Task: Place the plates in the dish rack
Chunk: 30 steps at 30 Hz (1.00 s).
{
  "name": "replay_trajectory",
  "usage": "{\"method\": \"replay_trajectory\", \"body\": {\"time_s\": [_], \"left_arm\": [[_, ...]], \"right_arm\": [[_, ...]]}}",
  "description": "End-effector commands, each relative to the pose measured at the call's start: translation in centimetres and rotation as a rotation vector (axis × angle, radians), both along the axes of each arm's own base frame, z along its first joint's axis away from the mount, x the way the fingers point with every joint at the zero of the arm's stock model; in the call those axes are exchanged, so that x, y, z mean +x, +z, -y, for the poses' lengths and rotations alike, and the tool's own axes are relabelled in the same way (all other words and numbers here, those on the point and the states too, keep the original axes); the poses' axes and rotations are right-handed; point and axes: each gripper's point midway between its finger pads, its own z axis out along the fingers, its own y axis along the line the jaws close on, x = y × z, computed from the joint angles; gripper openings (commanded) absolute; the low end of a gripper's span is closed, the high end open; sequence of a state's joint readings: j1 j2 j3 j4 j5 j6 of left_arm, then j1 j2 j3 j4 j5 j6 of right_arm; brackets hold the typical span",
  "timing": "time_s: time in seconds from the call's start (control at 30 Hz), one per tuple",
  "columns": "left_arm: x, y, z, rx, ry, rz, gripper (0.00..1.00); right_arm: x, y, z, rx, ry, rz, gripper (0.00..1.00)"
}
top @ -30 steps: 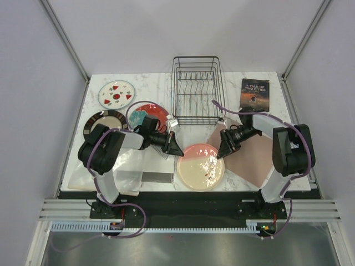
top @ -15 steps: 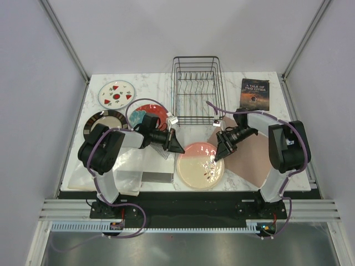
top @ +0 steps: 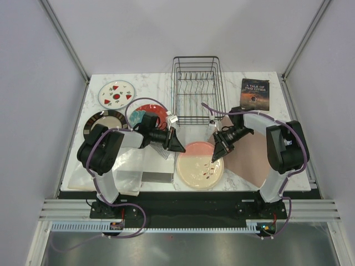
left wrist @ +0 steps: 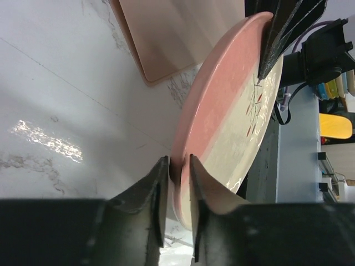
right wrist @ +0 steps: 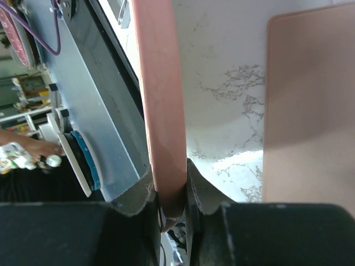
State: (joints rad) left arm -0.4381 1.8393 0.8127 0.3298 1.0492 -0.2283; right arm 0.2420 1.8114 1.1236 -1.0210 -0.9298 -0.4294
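Observation:
The pink-and-cream twig plate point(top: 199, 165) is held off the table, tilted, between both arms. My left gripper point(top: 178, 148) is opening around its left rim, seen in the left wrist view point(left wrist: 178, 169). My right gripper point(top: 217, 151) is shut on its right rim, seen in the right wrist view point(right wrist: 168, 185). The plate also shows in both wrist views point(left wrist: 233, 111) point(right wrist: 161, 83). The black wire dish rack point(top: 196, 88) stands behind, with nothing in it. The white fruit plate point(top: 116, 93), brown-rimmed plate point(top: 104, 123) and red plate point(top: 151, 113) lie flat at the left.
A pinkish-brown mat point(top: 250, 158) lies under and to the right of the right arm. A dark book point(top: 255, 93) lies at the back right. A grey block point(top: 156, 177) and a clear sheet point(top: 127, 180) lie near the front left edge.
The right gripper has moved left and closed on the plate's right rim. The plate has barely moved. The left gripper held its rim and is now opening.

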Motion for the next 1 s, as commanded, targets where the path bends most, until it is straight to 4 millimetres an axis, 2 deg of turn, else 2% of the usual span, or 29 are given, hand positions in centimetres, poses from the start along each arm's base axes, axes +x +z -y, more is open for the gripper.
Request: {"method": "replay_trajectory", "body": {"time_s": [0.0,0.07,0.1,0.13,0.2,0.23,0.27,0.3,0.33,0.4,0.43,0.47,0.5,0.53,0.57,0.63,0.67,0.73,0.77,0.87,0.97], "left_arm": [[1.2,5.3,-0.1,-0.036,0.022,0.110,0.37],[2.2,6.4,-1.6,-0.015,0.073,0.159,0.43],[2.0,7.1,-2.5,-0.003,0.091,0.162,0.44],[2.5,9.4,-3.7,-0.012,0.126,0.230,0.47],[3.8,11.2,-5.3,0.044,0.190,0.349,0.48],[3.2,12.0,-6.4,0.085,0.211,0.359,0.51],[4.2,12.7,-7.2,0.141,0.238,0.442,0.53],[4.6,13.1,-7.8,0.174,0.264,0.474,0.56],[4.9,13.4,-8.4,0.205,0.294,0.499,0.64],[6.4,14.1,-9.9,0.270,0.408,0.550,0.70],[6.9,14.4,-10.2,0.280,0.442,0.560,0.71],[8.0,14.3,-10.8,0.308,0.508,0.543,0.72],[8.6,14.3,-11.2,0.323,0.549,0.531,0.72],[9.2,14.8,-11.4,0.325,0.595,0.514,0.72],[9.7,14.6,-11.6,0.331,0.634,0.492,0.72],[9.6,14.8,-11.4,0.313,0.625,0.501,0.72],[9.4,14.9,-11.1,0.298,0.607,0.509,0.72],[9.0,14.7,-11.1,0.291,0.605,0.506,0.72],[8.8,14.7,-11.0,0.285,0.601,0.497,0.72],[8.1,14.1,-10.9,0.270,0.602,0.471,0.72],[7.5,13.8,-10.7,0.247,0.588,0.456,0.71]], "right_arm": [[1.2,3.6,0.3,0.030,0.038,0.137,0.00],[2.1,6.0,0.8,0.032,0.025,0.220,0.00],[1.7,7.5,1.0,0.037,0.044,0.245,0.00],[2.7,9.7,0.9,0.049,0.054,0.317,0.00],[2.7,12.7,0.9,0.072,0.081,0.375,0.00],[4.1,16.5,0.6,0.095,0.078,0.502,0.00],[4.7,18.3,0.4,0.101,0.066,0.558,0.00],[6.0,20.2,0.2,0.086,0.001,0.602,0.00],[7.7,23.4,0.0,0.092,-0.043,0.704,0.00],[12.2,27.6,-0.1,0.076,-0.168,0.872,0.00],[13.5,29.0,-0.1,0.074,-0.264,0.877,0.00],[16.2,31.3,-0.2,0.099,-0.338,0.981,0.00],[17.6,32.6,-0.1,0.104,-0.402,1.028,0.00],[19.9,33.4,1.3,0.045,-0.593,1.037,0.00],[22.1,36.5,1.9,0.087,-0.695,1.164,0.00],[24.4,37.9,4.4,0.037,-0.900,1.258,0.00],[25.3,39.8,4.8,0.040,-0.999,1.326,0.00],[26.9,40.5,5.8,-0.070,-1.157,1.374,0.00],[27.4,40.9,6.9,-0.172,-1.272,1.408,0.00],[28.9,40.8,7.9,-0.237,-1.409,1.424,0.00],[30.5,39.7,7.8,-0.298,-1.475,1.402,0.00]]}}
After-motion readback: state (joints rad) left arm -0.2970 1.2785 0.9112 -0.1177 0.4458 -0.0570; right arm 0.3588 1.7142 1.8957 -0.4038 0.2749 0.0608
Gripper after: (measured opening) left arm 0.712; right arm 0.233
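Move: The dish rack's middle lies some 28 cm ahead of the right gripper and 7 cm to its left, near its own height. The book is about 27 cm ahead and 16 cm right, the pink board 4 cm ahead and 10 cm right. From the left gripper, the red flowered plate lies roughly 11 cm ahead, 12 cm left and a little below; the pink-and-cream plate's middle is about 7 cm back and 8 cm right. Let go of the pink-and-cream plate with the left gripper, opening its fingers wide, and take it up, left and forward towards the space above the red flowered plate. Keep the right fingers pinched on the plate's rim and carry it up and forward, about 30 cm each way, to high above the rack's right side, swinging the wrist until the fingers point forward. ##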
